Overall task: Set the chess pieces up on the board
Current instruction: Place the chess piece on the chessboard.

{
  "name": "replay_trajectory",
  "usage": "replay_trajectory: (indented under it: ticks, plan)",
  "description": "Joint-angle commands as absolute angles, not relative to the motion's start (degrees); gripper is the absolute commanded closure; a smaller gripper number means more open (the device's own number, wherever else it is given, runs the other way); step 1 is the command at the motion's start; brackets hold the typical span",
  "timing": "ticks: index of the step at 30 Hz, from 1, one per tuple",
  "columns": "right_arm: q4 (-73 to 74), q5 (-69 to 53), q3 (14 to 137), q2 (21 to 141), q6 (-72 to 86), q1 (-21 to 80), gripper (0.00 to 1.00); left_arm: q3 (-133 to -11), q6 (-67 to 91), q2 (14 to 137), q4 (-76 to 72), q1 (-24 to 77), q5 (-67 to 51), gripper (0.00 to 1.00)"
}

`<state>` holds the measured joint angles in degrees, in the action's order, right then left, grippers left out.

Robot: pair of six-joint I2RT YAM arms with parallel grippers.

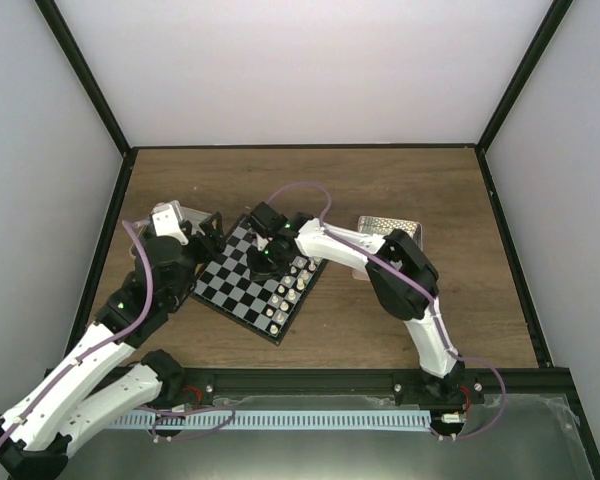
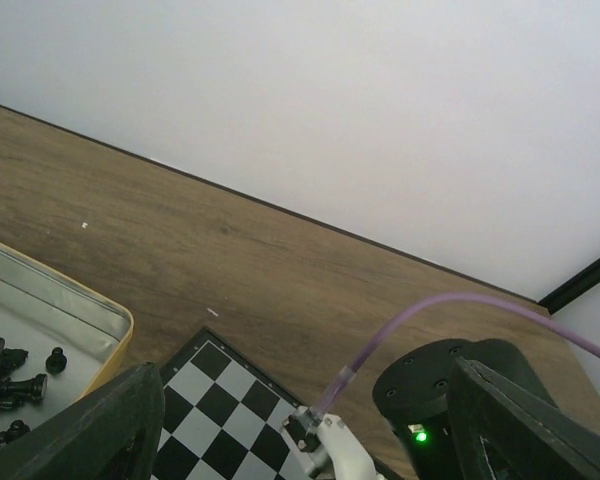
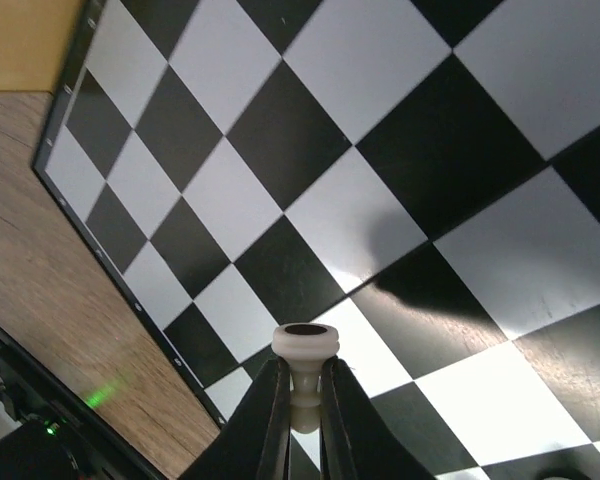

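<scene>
The board [image 1: 242, 288] lies tilted on the table, with a row of cream-white chess pieces [image 1: 291, 288] along its right edge. My right gripper [image 1: 264, 256] hovers over the board's middle. In the right wrist view it [image 3: 302, 378] is shut on a cream-white piece [image 3: 305, 342], held by the stem with its round base towards the camera, above the checks [image 3: 310, 150]. My left gripper [image 2: 310, 445] stands open and empty beyond the board's far left corner [image 2: 205, 395]. Black pieces [image 2: 10, 380] lie in a tin [image 2: 75, 310] beside it.
A silver tin lid [image 1: 390, 232] sits right of the board, partly under the right arm. The right arm's black joint [image 2: 430, 400] and purple cable [image 2: 420, 320] lie close before the left gripper. Dark frame rails [image 1: 505, 260] edge the table.
</scene>
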<state>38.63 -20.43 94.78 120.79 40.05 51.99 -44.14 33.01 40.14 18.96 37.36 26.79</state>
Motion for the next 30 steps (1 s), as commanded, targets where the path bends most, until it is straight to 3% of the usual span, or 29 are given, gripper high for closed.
replay_trajectory:
  ticks: [1, 12, 24, 30]
  plan:
    - [42.65, -22.58, 97.75, 121.79, 37.39, 52.75, 0.95, -43.65, 33.13, 39.26, 18.39, 36.93, 28.5, 0.21]
    - [42.64, -23.73, 101.03, 123.7, 36.18, 52.82, 0.8, -43.27, 33.3, 39.47, 19.36, 36.82, 28.48, 0.21]
    - [37.63, -16.02, 96.17, 120.29, 36.09, 52.49, 0.73, -39.99, 39.65, 41.69, 28.49, 36.76, 26.84, 0.21]
    - [40.1, -14.26, 99.85, 123.58, 33.55, 54.57, 0.68, -37.19, 46.34, 41.55, 31.96, 36.42, 29.26, 0.22]
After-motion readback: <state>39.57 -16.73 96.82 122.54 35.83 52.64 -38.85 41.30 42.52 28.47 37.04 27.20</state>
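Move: The right hand holds the white chess piece low over the left, near part of the board; the pale square it is taken to lies some 2 cm left, 1 cm back and 3 cm below. From this hand, the nearest standing white piece is about 8 cm right and 1 cm back, the black-piece tray 16 cm left and 10 cm ahead. From the empty left hand, the black pieces lie roughly 10 cm left, 10 cm ahead, 25 cm down; that square is 8 cm right, 1 cm back. Back and slightly down by about 1 cm, the right hand eases the held white piece to the board and opens its fingers part way, letting go; still opening, it then shifts some 2 cm forward, staying low. The left hand hovers open, then late on sinks 8 to 9 cm towards the tray's level, tipping its fingers about 15 degrees further down. ##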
